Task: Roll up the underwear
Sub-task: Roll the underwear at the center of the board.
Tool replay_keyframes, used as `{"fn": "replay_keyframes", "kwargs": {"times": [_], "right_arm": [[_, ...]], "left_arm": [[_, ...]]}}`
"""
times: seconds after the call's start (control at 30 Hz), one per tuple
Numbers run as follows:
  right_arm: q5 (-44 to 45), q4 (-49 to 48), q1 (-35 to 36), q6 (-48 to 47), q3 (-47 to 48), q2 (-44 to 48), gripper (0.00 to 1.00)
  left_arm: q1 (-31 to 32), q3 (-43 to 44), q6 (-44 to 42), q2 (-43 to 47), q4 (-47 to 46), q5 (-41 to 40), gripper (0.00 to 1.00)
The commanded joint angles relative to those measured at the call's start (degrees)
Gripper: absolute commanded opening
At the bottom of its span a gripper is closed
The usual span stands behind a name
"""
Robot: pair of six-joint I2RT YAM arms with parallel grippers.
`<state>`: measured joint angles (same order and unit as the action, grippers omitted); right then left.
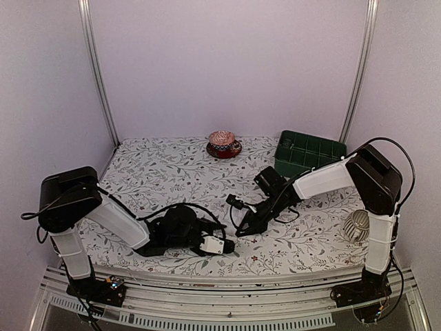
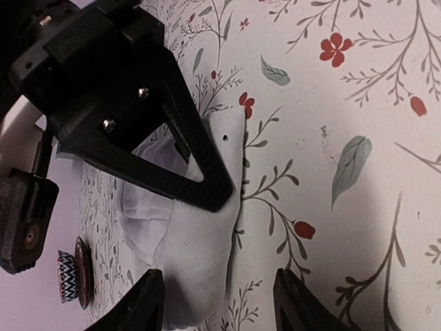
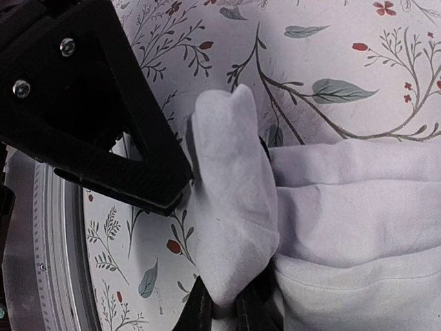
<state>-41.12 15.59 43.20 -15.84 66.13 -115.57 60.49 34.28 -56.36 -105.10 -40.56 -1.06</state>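
Observation:
The underwear in view is a white cloth bundle (image 3: 234, 200), folded on the flowered tablecloth; its thicker folded part (image 3: 358, 227) lies to the right in the right wrist view. My right gripper (image 3: 222, 314) is shut on the lower end of a raised fold. From the left wrist, the same white cloth (image 2: 200, 241) lies under the right gripper's black finger (image 2: 200, 165). My left gripper (image 2: 220, 307) is open, its two tips standing either side of the cloth's near end. In the top view the left gripper (image 1: 229, 243) and the right gripper (image 1: 242, 230) meet at front centre and hide the cloth.
A green crate (image 1: 310, 153) stands at the back right. A red dish holding a patterned bowl (image 1: 224, 145) sits at back centre. A white ribbed object (image 1: 356, 226) lies near the right arm's base. The table's front edge runs just below the grippers.

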Motion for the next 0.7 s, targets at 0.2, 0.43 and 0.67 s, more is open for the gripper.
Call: {"fn": "replay_keyframes", "kwargs": {"times": [0.2, 0.43, 0.67], "right_arm": [[3.1, 5.9, 0.2, 0.6, -1.3, -3.6, 0.03], [3.3, 5.8, 0.1, 0.5, -1.2, -3.7, 0.03], [5.0, 5.7, 0.1, 0.4, -1.7, -2.2, 0.04]], "left_arm": [[0.8, 5.8, -1.2, -5.5, 1.7, -2.9, 0.46], [0.6, 7.6, -0.2, -8.6, 4.6, -3.7, 0.28], [0.5, 11.2, 2.0, -9.9, 12.5, -2.5, 0.0]]}}
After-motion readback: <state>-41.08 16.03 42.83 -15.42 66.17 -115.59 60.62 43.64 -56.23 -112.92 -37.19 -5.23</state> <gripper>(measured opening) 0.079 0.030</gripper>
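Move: The left hand's open fingers already straddle the white underwear's rolled edge near its left end; the gripping spot is about 3 cm ahead, 3 cm right and 1 cm below. From there the right fingers' pinch on the roll lies some 5 cm to the right, and the unrolled cloth about 5 cm ahead. From the right hand, the gripping spot is about 5 cm left, level front to back and in height. Left hand eases about 4 cm forward-right, dipping slightly, and pinches the roll's left part; the right keeps its pinch. ##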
